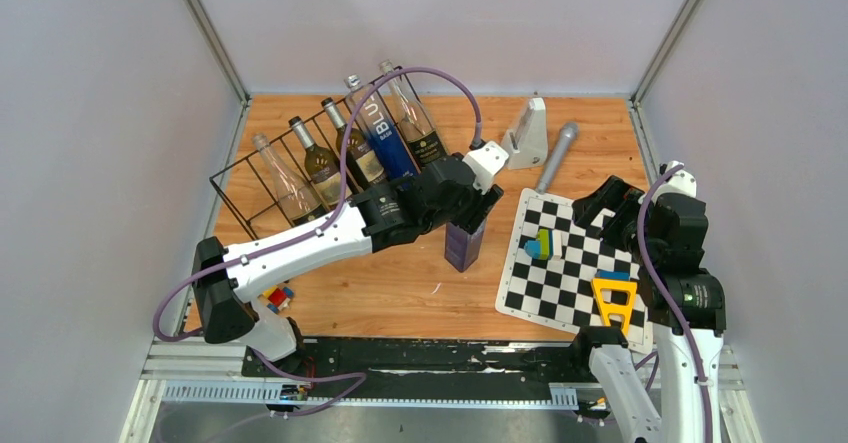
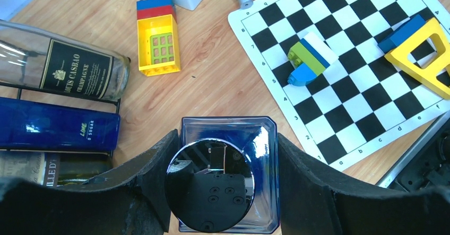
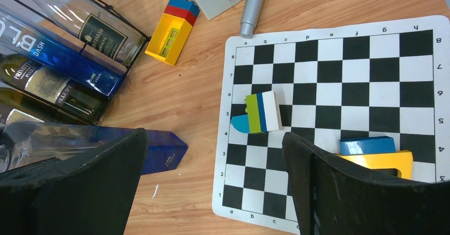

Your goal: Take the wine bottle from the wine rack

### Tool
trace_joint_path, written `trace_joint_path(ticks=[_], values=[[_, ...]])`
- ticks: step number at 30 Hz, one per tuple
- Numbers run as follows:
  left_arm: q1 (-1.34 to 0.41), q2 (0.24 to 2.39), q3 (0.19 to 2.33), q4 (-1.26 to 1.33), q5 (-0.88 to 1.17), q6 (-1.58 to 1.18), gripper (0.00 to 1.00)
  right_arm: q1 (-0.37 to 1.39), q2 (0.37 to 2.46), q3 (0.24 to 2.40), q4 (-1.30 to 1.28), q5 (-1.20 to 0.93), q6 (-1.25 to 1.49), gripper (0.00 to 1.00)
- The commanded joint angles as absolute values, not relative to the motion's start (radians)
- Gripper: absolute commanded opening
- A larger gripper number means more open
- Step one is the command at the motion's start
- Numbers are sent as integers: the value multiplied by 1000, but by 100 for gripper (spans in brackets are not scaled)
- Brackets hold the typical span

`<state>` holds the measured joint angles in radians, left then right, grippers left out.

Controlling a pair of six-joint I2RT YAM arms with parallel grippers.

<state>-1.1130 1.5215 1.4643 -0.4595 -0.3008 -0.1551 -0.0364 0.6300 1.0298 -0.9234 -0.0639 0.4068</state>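
Note:
The long black wire wine rack (image 1: 262,185) lies at the back left with several bottles in it, among them a blue one (image 1: 385,138). Its wires also show in the left wrist view (image 2: 58,90) and the right wrist view (image 3: 109,15). A square dark-blue bottle (image 1: 463,245) stands upright on the wooden table, off the rack. My left gripper (image 1: 472,206) is over its top. In the left wrist view the gripper (image 2: 227,139) has a finger pressed against each side of the bottle (image 2: 265,139), just below its black round cap (image 2: 209,184). My right gripper (image 1: 600,206) is open and empty above the chessboard's back part.
A chessboard mat (image 1: 560,283) lies at the right with a blue-green-white brick stack (image 1: 541,245) and a yellow arch (image 1: 613,301). A grey wedge (image 1: 528,133) and a silver cylinder (image 1: 557,153) lie behind it. A yellow brick (image 2: 156,44) lies by the rack's end. Small bricks (image 1: 278,296) sit by the left arm's base.

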Motion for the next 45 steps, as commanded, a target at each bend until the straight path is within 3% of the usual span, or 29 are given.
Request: trace_joint_path(ticks=[1, 11, 23, 29, 45], values=[[-1126, 1479, 1465, -388, -341, -116, 43, -41, 626, 1053, -906, -62, 395, 100], [-1127, 1481, 1450, -390, -374, -118, 61, -42, 617, 1050, -904, -71, 385, 100], [-1127, 1434, 1391, -367, -471, -141, 98, -41, 617, 1046, -901, -93, 380, 100], [-1128, 1415, 1391, -371, -470, -148, 100, -40, 618, 1044, -892, -109, 377, 100], [-1127, 1405, 1503, -396, -203, -154, 100, -41, 611, 1045, -849, -154, 367, 100]])
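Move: Between the left hand's fingers, at its upper body, the blue bottle already stands upright on the table, its middle roughly 7 cm below the hand. The yellow block cart lies about 18 cm farther out and 4 cm right, some 20 cm down; the small block toy is 17 cm right and 1 cm ahead; the racked champagne bottle is 25 cm ahead and 9 cm left. From the right hand, the upright bottle is about 25 cm left and 2 cm ahead. Letting go of the upright blue bottle, the left hand first holds still, then spreads its fingers from about two-thirds to fully open while easing some 2.5 cm left and a little forward. It then doubles back about 2 cm to the right and 2 cm back towards its base, rising nearly 2 cm, with the fingers left wide around the bottle. ##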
